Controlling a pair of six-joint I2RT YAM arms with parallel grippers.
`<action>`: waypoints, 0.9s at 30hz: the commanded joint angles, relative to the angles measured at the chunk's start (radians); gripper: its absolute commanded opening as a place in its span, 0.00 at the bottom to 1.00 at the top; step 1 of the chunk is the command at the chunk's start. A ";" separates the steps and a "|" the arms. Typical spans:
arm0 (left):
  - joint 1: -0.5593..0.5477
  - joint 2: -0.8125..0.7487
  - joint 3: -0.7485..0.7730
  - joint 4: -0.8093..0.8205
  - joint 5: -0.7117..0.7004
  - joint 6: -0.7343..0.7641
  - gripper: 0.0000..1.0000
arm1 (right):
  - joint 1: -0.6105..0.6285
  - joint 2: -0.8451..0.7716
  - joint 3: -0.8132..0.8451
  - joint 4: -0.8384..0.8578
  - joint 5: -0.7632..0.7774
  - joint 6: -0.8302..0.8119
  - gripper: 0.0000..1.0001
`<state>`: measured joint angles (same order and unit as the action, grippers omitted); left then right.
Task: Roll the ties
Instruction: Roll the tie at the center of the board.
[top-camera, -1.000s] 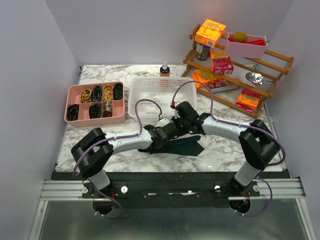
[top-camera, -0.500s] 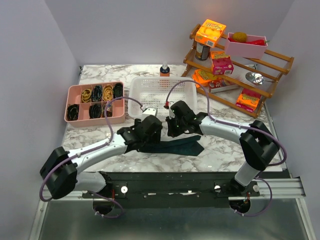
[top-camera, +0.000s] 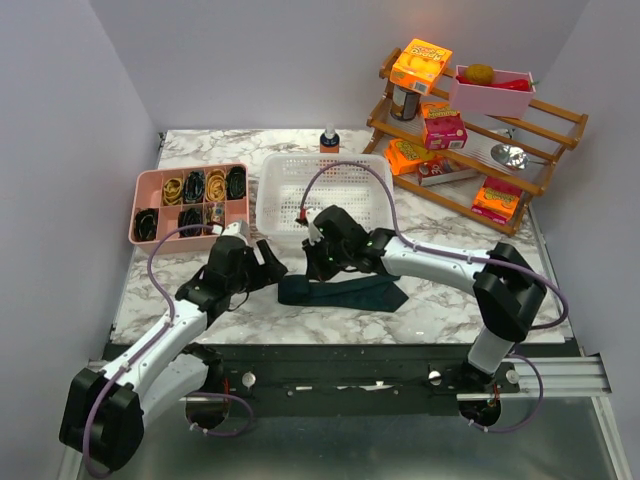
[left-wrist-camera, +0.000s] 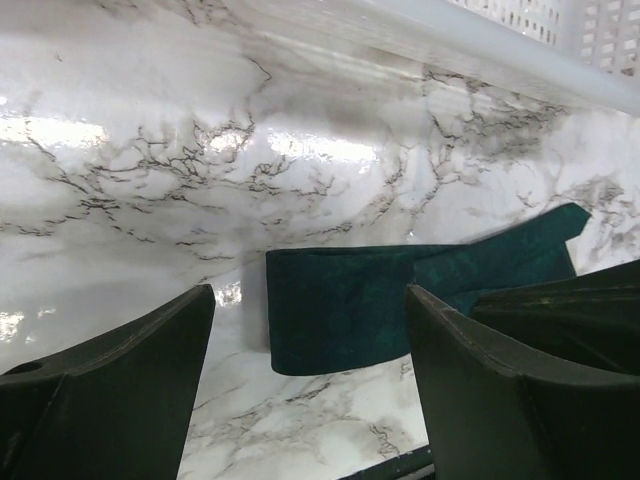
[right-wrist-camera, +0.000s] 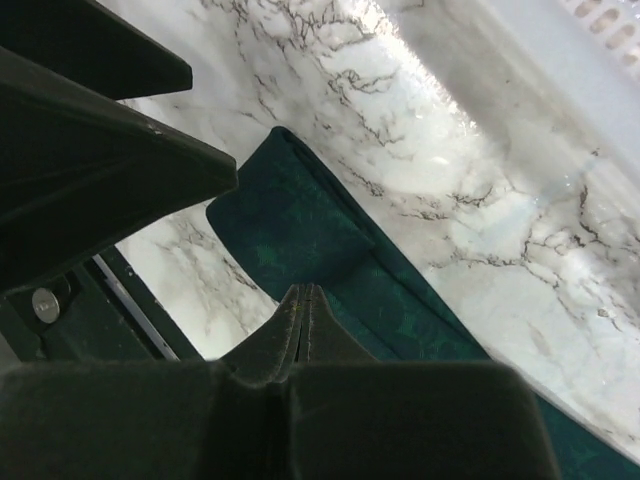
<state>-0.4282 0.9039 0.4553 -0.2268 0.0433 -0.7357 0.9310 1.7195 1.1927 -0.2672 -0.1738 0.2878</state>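
Note:
The tie (top-camera: 345, 292) is a dark teal strip, folded over itself, lying flat on the marble in front of the white basket (top-camera: 325, 185). My left gripper (top-camera: 270, 264) stands open just left of the tie's folded end. In the left wrist view that end (left-wrist-camera: 340, 320) lies ahead between my wide-apart fingers (left-wrist-camera: 120, 390), untouched. My right gripper (top-camera: 318, 264) is shut, its tips low over the tie's left part. In the right wrist view the pressed-together tips (right-wrist-camera: 303, 292) point at the fabric (right-wrist-camera: 300, 235) with nothing between them.
A pink divided tray (top-camera: 190, 232) of rolled items sits at the left rear. A wooden rack (top-camera: 470, 130) with boxes fills the right rear, and a small bottle (top-camera: 329, 139) stands behind the basket. The table's dark front edge (top-camera: 340, 350) runs close below the tie.
My left arm has drawn back to the left, off the tie, with its jaws widening. My right gripper has slid left along the tie, still shut.

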 joint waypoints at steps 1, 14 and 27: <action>0.032 -0.031 -0.009 0.063 0.135 -0.014 0.86 | 0.002 -0.009 -0.027 -0.044 0.120 0.014 0.01; 0.032 0.049 0.062 0.047 0.130 0.094 0.87 | -0.282 -0.267 -0.361 -0.055 0.303 0.123 0.63; 0.032 0.081 0.051 0.080 0.156 0.114 0.87 | -0.486 -0.285 -0.487 0.002 0.139 0.169 0.64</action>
<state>-0.4004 0.9859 0.4961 -0.1707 0.1707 -0.6445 0.4580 1.4258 0.7235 -0.3054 0.0414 0.4271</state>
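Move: The tie's free end lies about 23 cm to the right of the right hand, level with it fore and aft and some 8 cm below. The rolled end sits roughly 5 cm left, 4 cm back and 8 cm below, with the white basket's middle some 22 cm ahead, 4 cm right and 5 cm below. From the left hand the free end is about 33 cm right, 7 cm back and 7 cm below. The right hand sweeps some 24 cm right and down to the tie's free end, turning clockwise and opening. ##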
